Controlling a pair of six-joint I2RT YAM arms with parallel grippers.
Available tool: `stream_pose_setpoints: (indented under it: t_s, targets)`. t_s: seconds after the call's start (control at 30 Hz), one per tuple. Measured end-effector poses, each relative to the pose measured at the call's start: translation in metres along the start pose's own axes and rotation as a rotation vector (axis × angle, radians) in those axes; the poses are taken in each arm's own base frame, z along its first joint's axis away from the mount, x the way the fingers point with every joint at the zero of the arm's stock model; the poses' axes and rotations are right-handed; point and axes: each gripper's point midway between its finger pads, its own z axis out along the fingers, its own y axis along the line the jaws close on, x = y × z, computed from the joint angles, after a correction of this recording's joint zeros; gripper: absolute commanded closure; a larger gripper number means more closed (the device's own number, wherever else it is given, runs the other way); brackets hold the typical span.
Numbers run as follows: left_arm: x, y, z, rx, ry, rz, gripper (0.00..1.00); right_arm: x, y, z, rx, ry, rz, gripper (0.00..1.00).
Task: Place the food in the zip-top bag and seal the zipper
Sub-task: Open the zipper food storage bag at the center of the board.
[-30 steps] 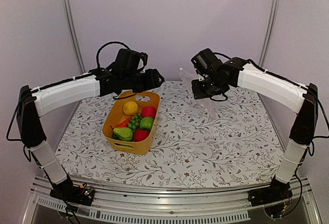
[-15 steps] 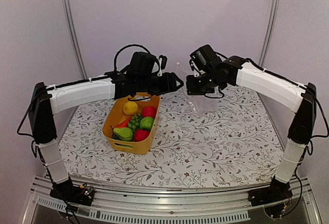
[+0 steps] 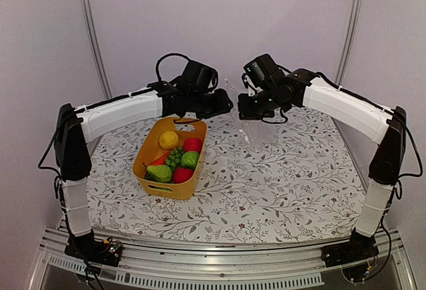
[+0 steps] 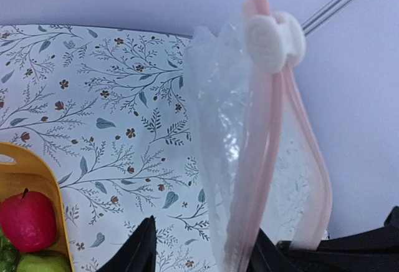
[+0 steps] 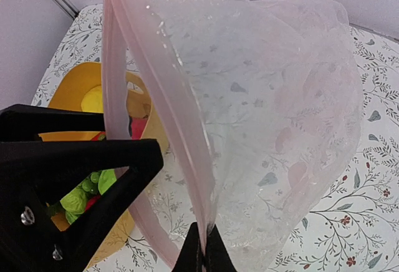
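Note:
The clear zip-top bag (image 3: 251, 125) hangs above the table's back middle, mouth spread. My right gripper (image 5: 203, 252) is shut on one pink zipper (image 5: 165, 106) edge; it also shows in the top view (image 3: 244, 111). My left gripper (image 4: 202, 261) is open, and the bag's other pink zipper strip (image 4: 265, 160) runs between its jaws, close to the right finger. A white slider (image 4: 272, 37) sits at the strip's end. The food (image 3: 176, 157) lies in the yellow basket (image 3: 148, 149): lemon, red pieces, green grapes, pear. A red apple (image 4: 26, 219) shows in the left wrist view.
The basket stands left of centre on the flower-patterned tablecloth (image 3: 279, 177). My left gripper (image 3: 225, 104) is almost touching the right one over the table's back. The left gripper's black body (image 5: 68, 178) fills the right wrist view's lower left. Walls and frame posts stand close behind.
My left arm has swung right from above the basket to the bag, its open jaws now around the zipper edge. My right gripper has shifted slightly left with the bag.

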Motion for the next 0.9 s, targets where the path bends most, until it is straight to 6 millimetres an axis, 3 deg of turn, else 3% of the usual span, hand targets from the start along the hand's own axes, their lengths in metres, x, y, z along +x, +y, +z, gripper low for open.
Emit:
stream_pose_setpoints:
  t_s: [0.3, 0.43, 0.57, 0.7, 0.9]
  targets:
    - [0.008, 0.017, -0.002, -0.084, 0.026, 0.008, 0.83, 0.002, -0.001, 0.0, 0.004, 0.007, -0.001, 1.0]
    - [0.01, 0.017, -0.002, -0.078, 0.036, 0.007, 1.0, 0.001, -0.004, 0.0, 0.02, 0.004, -0.003, 1.0]
    - [0.011, 0.006, 0.0, -0.018, 0.041, -0.001, 1.0, -0.002, -0.012, -0.004, 0.068, -0.006, -0.017, 0.97]
    - [0.016, -0.012, 0.003, 0.099, 0.055, -0.014, 1.0, -0.016, -0.016, -0.014, 0.105, -0.044, -0.045, 0.76]
    - [0.011, -0.034, 0.001, 0.213, 0.048, -0.035, 1.0, -0.019, -0.019, -0.011, 0.131, -0.051, -0.08, 0.67]
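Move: The bag's left zipper lip already runs between the left hand's half-open fingers, about 1 cm below the hand point; the white slider is roughly 8 cm ahead, level sideways and 3 cm above. The other lip, pinched by the right hand, lies some 4 cm to the right and 2 cm back. The food basket's middle is about 18 cm left, 11 cm back and 16 cm below. From the right hand, the left lip lies around 4 cm left and 3 cm ahead, at about its height. Pinching the bag's left zipper lip, the left hand eases left and down by a good centimetre as its fingers shut, then carries the lip about 4 cm right, rising some 2 cm and turning roughly 10 degrees clockwise. The right hand holds the other lip still, then shifts about 2 cm right, up and slightly forward, and partly opens its fingers around that lip. ##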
